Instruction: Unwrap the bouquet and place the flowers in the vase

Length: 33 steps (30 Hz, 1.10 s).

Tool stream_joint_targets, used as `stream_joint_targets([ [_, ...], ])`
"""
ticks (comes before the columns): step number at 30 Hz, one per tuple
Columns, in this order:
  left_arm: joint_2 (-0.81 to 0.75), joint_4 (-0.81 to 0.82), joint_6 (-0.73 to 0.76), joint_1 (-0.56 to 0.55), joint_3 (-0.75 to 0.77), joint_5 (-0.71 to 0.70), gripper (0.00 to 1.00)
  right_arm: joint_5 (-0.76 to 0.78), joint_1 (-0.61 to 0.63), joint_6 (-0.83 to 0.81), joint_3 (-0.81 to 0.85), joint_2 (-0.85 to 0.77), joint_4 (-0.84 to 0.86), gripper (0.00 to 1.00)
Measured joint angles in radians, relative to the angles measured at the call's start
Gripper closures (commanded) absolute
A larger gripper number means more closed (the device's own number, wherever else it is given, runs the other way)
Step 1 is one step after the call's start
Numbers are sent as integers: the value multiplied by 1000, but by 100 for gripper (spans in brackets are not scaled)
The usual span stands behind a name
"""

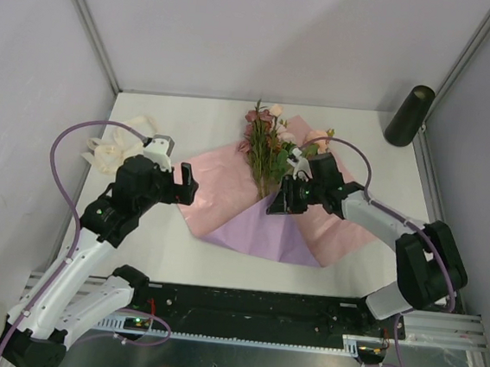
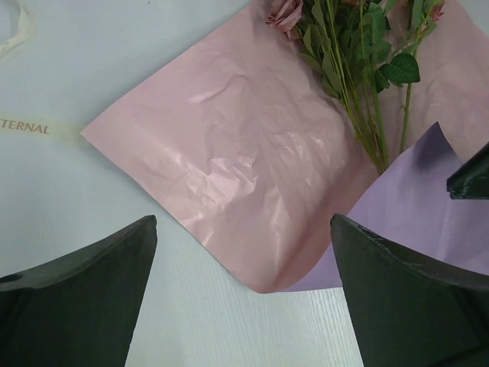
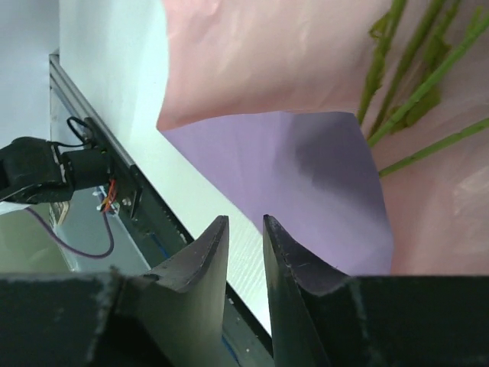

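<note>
The bouquet is partly unwrapped. Its pink paper (image 1: pixel 218 190) lies open mid-table, its lilac-backed flap still folded over the stem ends. The flowers (image 1: pixel 266 146) rest on the paper with blooms toward the back, and their green stems (image 2: pixel 359 115) converge at the lilac flap (image 2: pixel 412 199). The black vase (image 1: pixel 409 115) stands upright at the back right corner. My left gripper (image 1: pixel 176 163) hovers wide open just left of the paper, its jaws (image 2: pixel 244 222) empty over the pink corner. My right gripper (image 1: pixel 275 205) is at the stem ends above the lilac flap (image 3: pixel 306 168), its jaws (image 3: pixel 244 222) open only a narrow gap with nothing between; the stems (image 3: pixel 412 84) lie beyond.
The cream ribbon (image 1: pixel 118 145) lies loose at the left side of the table, a printed strip of it (image 2: pixel 30 128) beside the paper. Grey walls close off the back and both sides. A black rail (image 1: pixel 250 310) runs along the near edge.
</note>
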Motion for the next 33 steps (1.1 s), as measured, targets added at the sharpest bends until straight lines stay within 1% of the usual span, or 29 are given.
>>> stream_joint_targets([
  [6, 1, 0, 0, 0, 0, 0, 0, 18, -6, -5, 0, -97, -15, 70],
  [11, 0, -6, 0, 0, 0, -2, 0, 74, -60, 7, 0, -103, 29, 71],
  [16, 1, -14, -1, 0, 0, -4, 0, 108, -108, 27, 0, -33, 100, 73],
  [23, 6, -14, -1, 0, 0, -4, 0, 135, -116, 32, 0, 99, 121, 74],
  [29, 6, -14, -1, 0, 0, -6, 0, 132, -96, 3, 0, 126, 97, 75],
  [33, 7, -14, -1, 0, 0, -6, 0, 108, -45, -31, 0, 124, 61, 75],
])
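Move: The purple flap of the wrapping lies right under the right hand: its middle is about 4 cm back, 2 cm left and 5 cm below. Its far corner is some 4 cm ahead and 2 cm left. Beyond it the flowers have their middle about 15 cm ahead and 3 cm left, stems towards the hand; the pink paper's right part is 16 cm right and 3 cm ahead. From the left hand, the flap is some 22 cm right, 4 cm back, 16 cm below. Lifting some 3 cm, then arching forward about 6 cm and a little right over the flap's far-right edge beside the stem ends, the right hand sinks roughly 8 cm to the paper. Low down, it rakes back about 3 cm and slightly left, nearly shut fingertips against the flap's edge; the wrist yaws clockwise, then partly back. ##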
